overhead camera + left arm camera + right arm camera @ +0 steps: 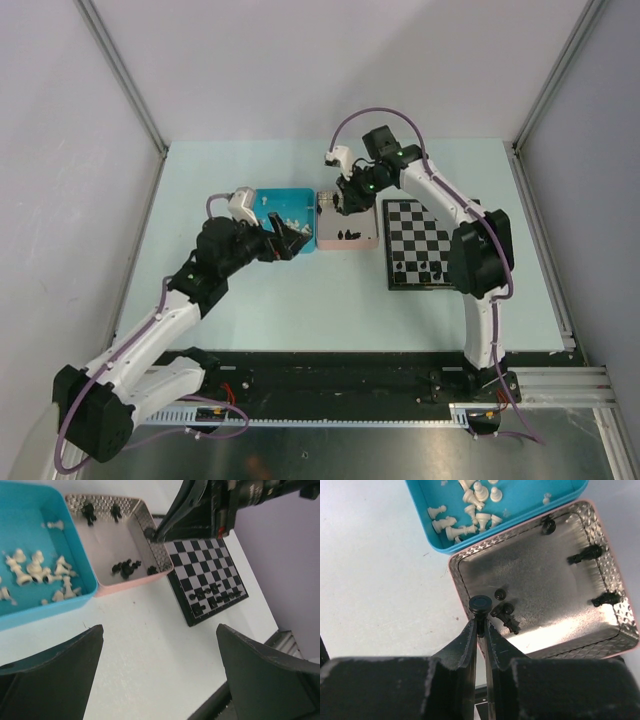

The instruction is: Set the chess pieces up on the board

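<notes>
My right gripper (481, 624) is shut on a black chess piece (481, 603), holding it by the stem with the round base facing the camera. It hangs over the far side of the pink tray (620, 641). Several more black pieces (506, 613) lie in that tray. The board (418, 232) lies to the right, with several black pieces (425, 268) standing along its near rows. White pieces (37, 570) lie in the blue tray (50, 611). My left gripper (160, 630) is open over the front right part of the blue tray, holding nothing.
The blue tray (285, 200) and pink tray (347, 240) sit side by side mid-table, with the board (207, 575) just right of the pink one. The right arm (470, 250) reaches across the board's far side. Grey walls enclose the table.
</notes>
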Robot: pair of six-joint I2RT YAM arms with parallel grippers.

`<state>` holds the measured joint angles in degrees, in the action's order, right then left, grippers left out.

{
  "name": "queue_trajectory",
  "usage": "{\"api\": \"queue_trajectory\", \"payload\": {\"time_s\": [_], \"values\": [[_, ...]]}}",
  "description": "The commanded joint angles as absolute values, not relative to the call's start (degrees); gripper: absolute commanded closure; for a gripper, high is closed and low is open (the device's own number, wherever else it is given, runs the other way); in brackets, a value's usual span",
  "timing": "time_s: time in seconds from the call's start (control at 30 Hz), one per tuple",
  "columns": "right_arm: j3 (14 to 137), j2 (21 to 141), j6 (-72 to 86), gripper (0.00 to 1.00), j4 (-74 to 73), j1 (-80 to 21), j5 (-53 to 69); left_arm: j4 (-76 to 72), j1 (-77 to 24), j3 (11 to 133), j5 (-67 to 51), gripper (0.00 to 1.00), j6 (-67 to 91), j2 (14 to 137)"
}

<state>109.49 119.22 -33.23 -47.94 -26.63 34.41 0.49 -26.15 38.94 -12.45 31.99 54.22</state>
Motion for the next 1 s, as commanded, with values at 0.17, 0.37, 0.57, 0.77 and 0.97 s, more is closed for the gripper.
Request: {"api": "queue_trajectory", "payload": {"time_s": [0.17, 0.37, 0.57, 0.77, 0.97], "values": [[108.81, 112.77, -37.35, 0.87, -48.51, -29.09, 28.49, -5.8, -25.58, 34.37, -15.38, 0.01, 38.14, 51.24], [107.76, 109.69, -39.72, 0.87, -51.94, -29.97, 23.48, -5.01, -24.7, 33.66, -15.73, 0.01, 36.57, 50.01], [102.14, 101.53, -42.18, 0.87, -55.02, -28.48, 16.01, 2.52, -23.21, 36.9, -17.23, 0.01, 28.84, 48.78], [92.74, 93.0, -46.4, 0.87, -58.79, -21.55, 9.5, 14.47, -23.03, 43.58, -12.93, 0.0, 15.4, 50.01], [83.24, 89.3, -54.03, 0.87, -60.82, -11.09, -2.0, 19.86, -23.03, 44.12, -6.33, 0.0, 7.39, 48.52]]}}
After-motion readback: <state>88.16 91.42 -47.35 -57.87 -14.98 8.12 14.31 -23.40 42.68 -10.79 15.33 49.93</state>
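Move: The right hand already holds a black chess piece above the near-right part of the black-piece tub. The board's middle lies about 21 cm to its right, 3 cm back and 13 cm below. The tub's middle is some 4 cm ahead, level sideways, while the black pieces already set up are roughly 10 cm back and 19 cm right. From the left hand, the board's middle is about 10 cm ahead, 33 cm right and 21 cm down. Keeping the black piece pinched between its fingertips, the right hand first lifts gently off the tub area, then sweeps right about 20 cm, speeding up, and ends above the board, some 4 cm higher and 5 cm farther back. Its wrist tips about 30 degrees so the fingers point more steeply down. The empty left hand, fingers still wide open, dips slightly, then draws about 4 cm left, away from the board. ##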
